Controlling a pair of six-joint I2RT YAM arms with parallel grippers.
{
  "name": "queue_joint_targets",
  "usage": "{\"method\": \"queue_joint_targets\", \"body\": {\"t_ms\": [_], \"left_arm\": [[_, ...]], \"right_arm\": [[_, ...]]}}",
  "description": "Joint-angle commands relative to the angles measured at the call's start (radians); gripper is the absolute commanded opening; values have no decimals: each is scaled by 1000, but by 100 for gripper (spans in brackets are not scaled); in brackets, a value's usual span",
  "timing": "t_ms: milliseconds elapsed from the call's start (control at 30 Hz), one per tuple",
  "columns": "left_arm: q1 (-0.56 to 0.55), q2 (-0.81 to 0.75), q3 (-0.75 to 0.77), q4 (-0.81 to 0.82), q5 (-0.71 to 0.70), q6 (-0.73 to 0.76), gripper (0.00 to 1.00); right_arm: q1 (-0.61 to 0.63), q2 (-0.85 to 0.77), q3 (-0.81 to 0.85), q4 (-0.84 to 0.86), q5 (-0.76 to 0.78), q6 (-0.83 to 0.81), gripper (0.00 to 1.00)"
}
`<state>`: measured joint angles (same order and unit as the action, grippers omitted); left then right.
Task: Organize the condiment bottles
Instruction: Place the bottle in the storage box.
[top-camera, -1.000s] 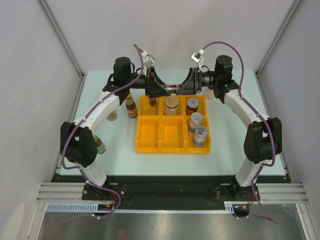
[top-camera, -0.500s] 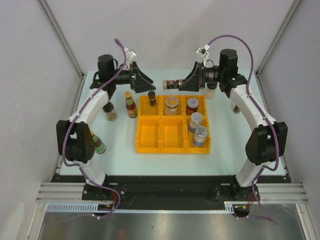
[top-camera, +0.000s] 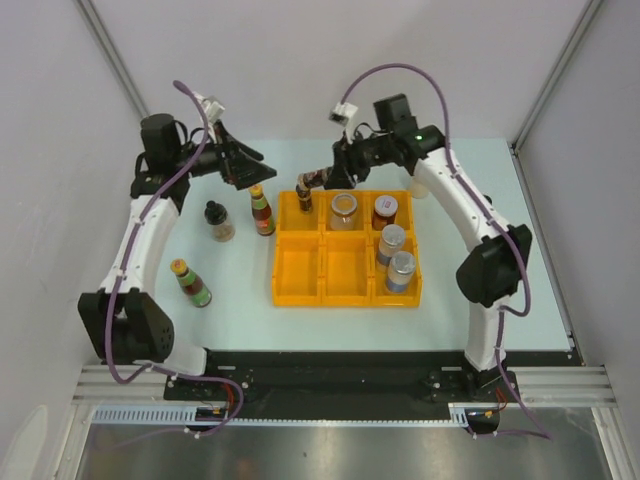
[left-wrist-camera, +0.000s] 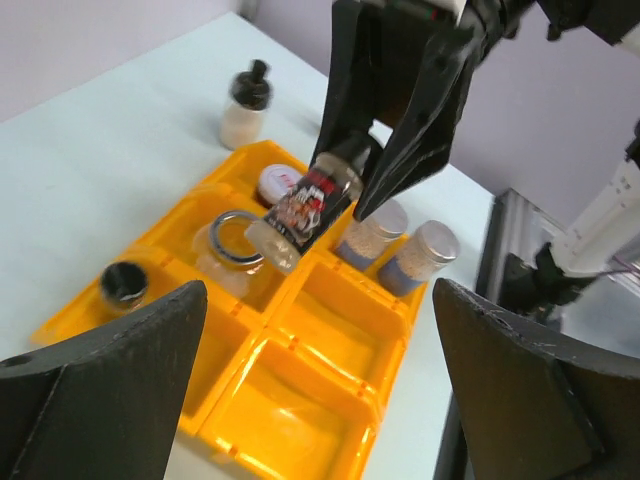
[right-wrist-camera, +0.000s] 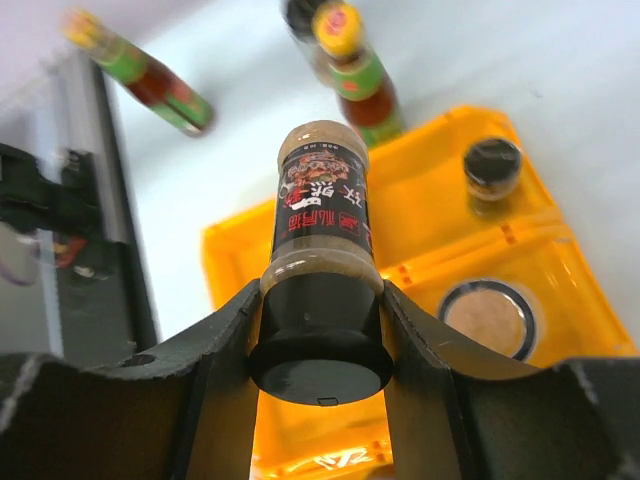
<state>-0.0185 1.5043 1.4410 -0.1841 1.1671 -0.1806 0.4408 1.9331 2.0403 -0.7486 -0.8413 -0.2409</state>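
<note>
My right gripper (top-camera: 328, 179) (right-wrist-camera: 320, 335) is shut on the black cap of a spice jar (top-camera: 311, 183) (right-wrist-camera: 322, 215) (left-wrist-camera: 303, 207) with a black and red label. It holds the jar tilted over the back-left corner of the yellow tray (top-camera: 297, 292) (left-wrist-camera: 420, 315). My left gripper (top-camera: 248, 163) (left-wrist-camera: 315, 400) hangs open and empty to the left of the tray. In the tray stand a black-capped jar (top-camera: 303, 196) (right-wrist-camera: 492, 165), a silver-lidded jar (top-camera: 343, 208) (right-wrist-camera: 490, 318), a white-lidded jar (top-camera: 385, 210) and two blue-labelled shakers (top-camera: 391, 242) (top-camera: 400, 271).
Left of the tray, a sauce bottle (top-camera: 262, 211) (right-wrist-camera: 357, 75) stands upright beside a black-capped jar (top-camera: 218, 222). Another sauce bottle (top-camera: 190, 282) (right-wrist-camera: 150, 78) stands nearer the front left. A pale jar (left-wrist-camera: 245, 100) sits behind the tray. The tray's two front-left compartments hold nothing.
The left gripper opened, let go of the spice jar and drew back to the left. The right arm swung left with the jar, from behind the tray to over its back-left corner.
</note>
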Motion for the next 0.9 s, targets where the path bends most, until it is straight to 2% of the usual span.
{"method": "queue_joint_targets", "body": {"t_ms": [0, 133, 333, 567, 867], "left_arm": [[101, -82, -27, -159, -99, 114, 100], [193, -70, 15, -279, -122, 179, 100], [298, -96, -71, -351, -162, 286, 100], [327, -179, -214, -293, -161, 306, 100], [327, -234, -272, -250, -162, 300, 100]], "right_arm": [[96, 119, 164, -207, 335, -153, 0], [171, 230, 279, -288, 501, -193, 0], [254, 302, 284, -265, 718, -227, 0], [277, 329, 264, -238, 817, -227, 0], [289, 397, 300, -238, 886, -264, 0]]}}
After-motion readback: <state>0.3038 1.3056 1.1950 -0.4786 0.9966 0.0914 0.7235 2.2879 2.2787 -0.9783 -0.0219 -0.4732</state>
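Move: The right hand holds the dark-labelled bottle by its cap, base pointing left. The box's far-left compartment lies about 8 cm left, 3 ahead and 24 below. The small black-capped jar stands there, about 7 left and 6 ahead; the glass jar is 4 ahead and 2 right; the red sauce bottle is 17 left, 3 ahead. From the empty left hand, the compartment lies 8 ahead, 5 right and 29 below. Still gripping the bottle by its cap, the right hand lowers it about 15 cm towards the far-left compartment, easing some 3 cm left and forward while its fingers swing from near level to steeply down, base leading. The open left hand clears off left and down, away from the box, turning counter-clockwise. ##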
